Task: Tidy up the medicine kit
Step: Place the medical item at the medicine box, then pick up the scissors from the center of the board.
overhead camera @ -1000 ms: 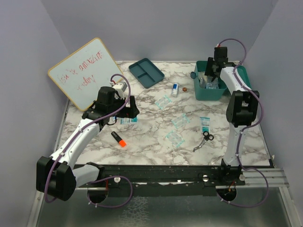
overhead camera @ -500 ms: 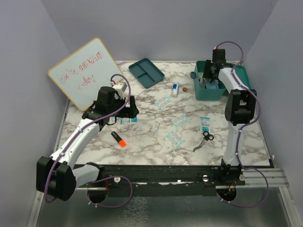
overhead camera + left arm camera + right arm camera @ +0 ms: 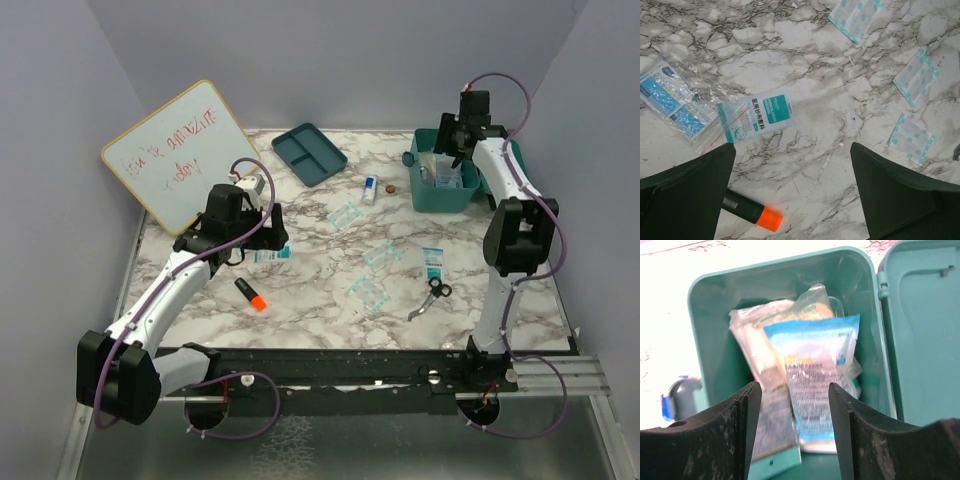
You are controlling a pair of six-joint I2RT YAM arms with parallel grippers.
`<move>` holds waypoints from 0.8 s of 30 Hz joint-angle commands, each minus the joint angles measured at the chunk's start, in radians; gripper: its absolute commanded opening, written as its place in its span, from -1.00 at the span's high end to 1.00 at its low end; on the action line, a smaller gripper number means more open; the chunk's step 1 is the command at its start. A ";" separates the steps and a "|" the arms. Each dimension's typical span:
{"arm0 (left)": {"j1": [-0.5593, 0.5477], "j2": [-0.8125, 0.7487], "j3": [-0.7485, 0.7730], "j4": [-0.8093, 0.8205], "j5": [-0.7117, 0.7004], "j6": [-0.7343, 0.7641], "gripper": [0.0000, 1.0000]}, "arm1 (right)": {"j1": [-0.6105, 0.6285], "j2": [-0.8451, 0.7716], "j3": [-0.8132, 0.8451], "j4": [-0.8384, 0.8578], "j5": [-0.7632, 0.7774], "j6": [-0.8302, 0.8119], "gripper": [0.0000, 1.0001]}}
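Note:
The medicine kit [image 3: 447,192] stands at the back right, its hinged lid [image 3: 922,325] swung open to the right. Inside lie several packets, among them a blue and white pouch [image 3: 815,375] and a clear bag [image 3: 765,350]. My right gripper [image 3: 794,390] hovers open above them with nothing between its fingers; in the top view the right gripper [image 3: 452,147] is over the box. My left gripper [image 3: 792,165] is wide open above the table, over a white and teal dressing packet [image 3: 757,116] and a black marker with an orange cap [image 3: 750,211].
On the marble lie three teal-dotted plasters [image 3: 381,256], a small packet [image 3: 432,262], scissors [image 3: 430,297] and a little bottle [image 3: 370,188]. A flat divided teal tray [image 3: 310,153] sits at the back. A whiteboard [image 3: 180,150] leans at the back left.
My right gripper has lifted up and back from the box, and its jaws have spread a little wider. The left arm has hardly moved.

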 commanded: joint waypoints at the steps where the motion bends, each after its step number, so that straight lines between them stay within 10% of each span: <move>1: -0.003 -0.029 -0.002 -0.020 -0.085 -0.018 -0.98 | -0.004 -0.170 -0.091 -0.017 -0.072 0.043 -0.24; 24: -0.003 -0.062 -0.018 -0.003 -0.095 -0.053 -0.98 | 0.056 -0.877 -0.927 -0.016 -0.220 0.353 -0.13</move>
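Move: Just behind the right hand's open fingers, roughly 20 cm back towards the base and 15 cm lower, lies the teal-and-white packet, neither left nor right of it. The medicine box's middle is about 4 cm ahead, 1 cm left and 10 cm below. The scissors lie some 10 cm nearer the base than the packet; one flat bandage pad is 17 cm back and 14 cm left. From the left hand the packet lies about 43 cm right and 3 cm ahead. Drawing back empty from over the medicine box, the right hand sweeps some 21 cm towards the base and about 6 cm to the left, towards the teal-and-white packet. It first climbs about 7 cm, then sinks by 4, while the wrist rolls about 20 degrees with its left side rising; the fingers stay partly open and touch nothing. ##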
